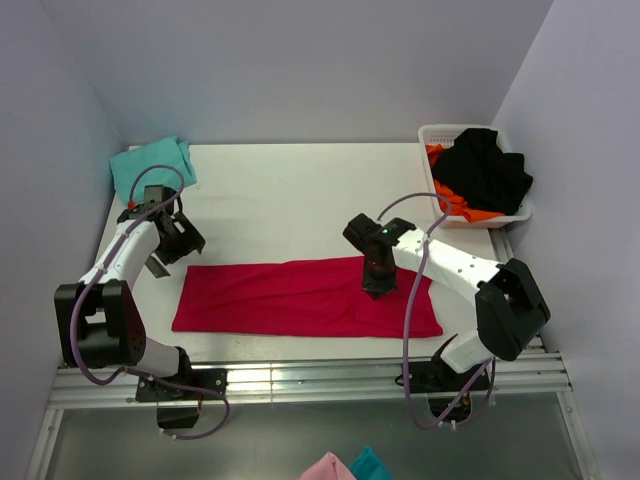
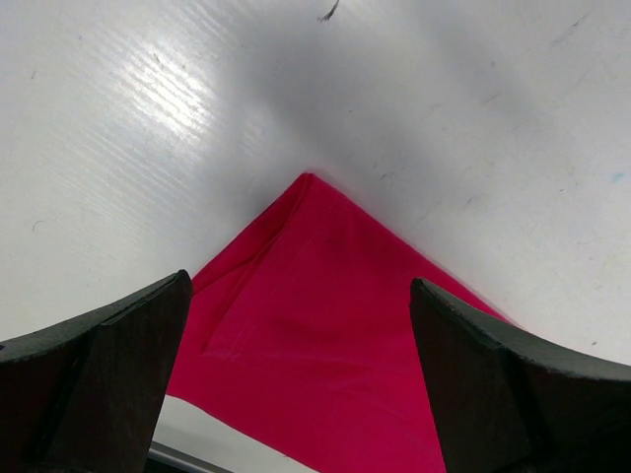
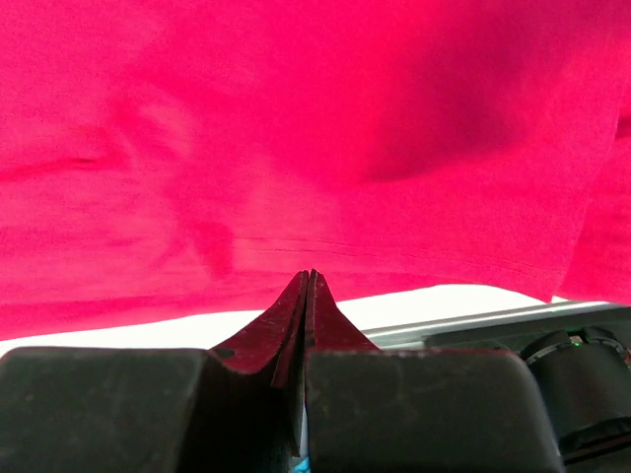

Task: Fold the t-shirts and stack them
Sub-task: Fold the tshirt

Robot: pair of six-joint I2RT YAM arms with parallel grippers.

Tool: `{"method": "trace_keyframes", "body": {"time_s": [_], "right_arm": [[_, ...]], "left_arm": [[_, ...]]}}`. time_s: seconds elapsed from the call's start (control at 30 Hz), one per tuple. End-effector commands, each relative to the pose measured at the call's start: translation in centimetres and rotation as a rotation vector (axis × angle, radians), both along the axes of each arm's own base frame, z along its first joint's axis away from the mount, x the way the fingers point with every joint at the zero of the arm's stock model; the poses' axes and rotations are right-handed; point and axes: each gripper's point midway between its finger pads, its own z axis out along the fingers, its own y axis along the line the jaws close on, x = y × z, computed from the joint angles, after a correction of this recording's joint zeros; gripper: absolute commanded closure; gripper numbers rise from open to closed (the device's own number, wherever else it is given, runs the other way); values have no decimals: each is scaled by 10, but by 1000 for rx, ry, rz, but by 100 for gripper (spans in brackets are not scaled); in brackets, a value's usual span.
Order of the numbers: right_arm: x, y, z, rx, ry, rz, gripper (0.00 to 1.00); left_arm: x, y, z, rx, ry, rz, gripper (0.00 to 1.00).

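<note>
A crimson t-shirt (image 1: 300,297) lies folded into a long flat strip across the front of the table. Its left corner (image 2: 315,325) fills the lower left wrist view. My left gripper (image 1: 165,262) hangs open just above that left end, and its black fingers (image 2: 99,384) straddle the corner without touching it. My right gripper (image 1: 377,285) points down onto the strip right of the middle. Its jaws (image 3: 309,286) are shut tip to tip over the red cloth (image 3: 296,148), with nothing seen between them. A teal t-shirt (image 1: 152,165) lies folded at the back left corner.
A white basket (image 1: 440,130) at the back right holds a black garment (image 1: 485,170) and an orange one (image 1: 460,205). Walls close in the table on the left, back and right. A metal rail (image 1: 300,380) runs along the front edge, with pink cloth (image 1: 330,468) below it.
</note>
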Motion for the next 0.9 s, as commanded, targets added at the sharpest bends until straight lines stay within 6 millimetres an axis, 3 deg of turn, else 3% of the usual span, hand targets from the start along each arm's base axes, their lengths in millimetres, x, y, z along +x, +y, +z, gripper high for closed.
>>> {"method": "trace_keyframes", "body": {"time_s": [0.0, 0.07, 0.17, 0.2, 0.27, 0.43, 0.87], "right_arm": [[24, 11, 20, 4, -70, 13, 100], [35, 18, 27, 21, -97, 23, 100], [48, 25, 40, 38, -137, 33, 59], [51, 24, 42, 34, -149, 31, 34], [56, 26, 49, 45, -173, 29, 20], [59, 22, 53, 51, -190, 23, 18], [47, -2, 55, 29, -191, -5, 20]], "left_arm": [[17, 2, 17, 8, -59, -18, 1], [17, 2, 17, 13, -58, -23, 1], [18, 3, 16, 19, -61, -33, 0], [20, 2, 16, 11, -66, -38, 0], [25, -1, 12, -8, -75, -55, 1], [34, -9, 5, -116, -109, -80, 1], [48, 6, -9, -142, -97, -23, 1]]}}
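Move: The folded red T-shirt's far left corner lies roughly 7 cm below the left hand, about 1 cm ahead and 2 cm to its right; its near left corner is some 19 cm back and 2 cm left. The teal shirt sits about 28 cm ahead of that hand and 6 cm to its left. From the right hand, the red shirt's right end is about 12 cm right, 2 cm ahead and 6 cm below. The red T-shirt is left lying as the right hand, already clear of it, climbs some 5 cm and goes about as far forward over it, first veering left, then easing partly back right; its shut fingers open wide. The left hand, still open, moves forward about 3.5 cm past the far left corner, rolls slightly left side down, then starts sinking. ##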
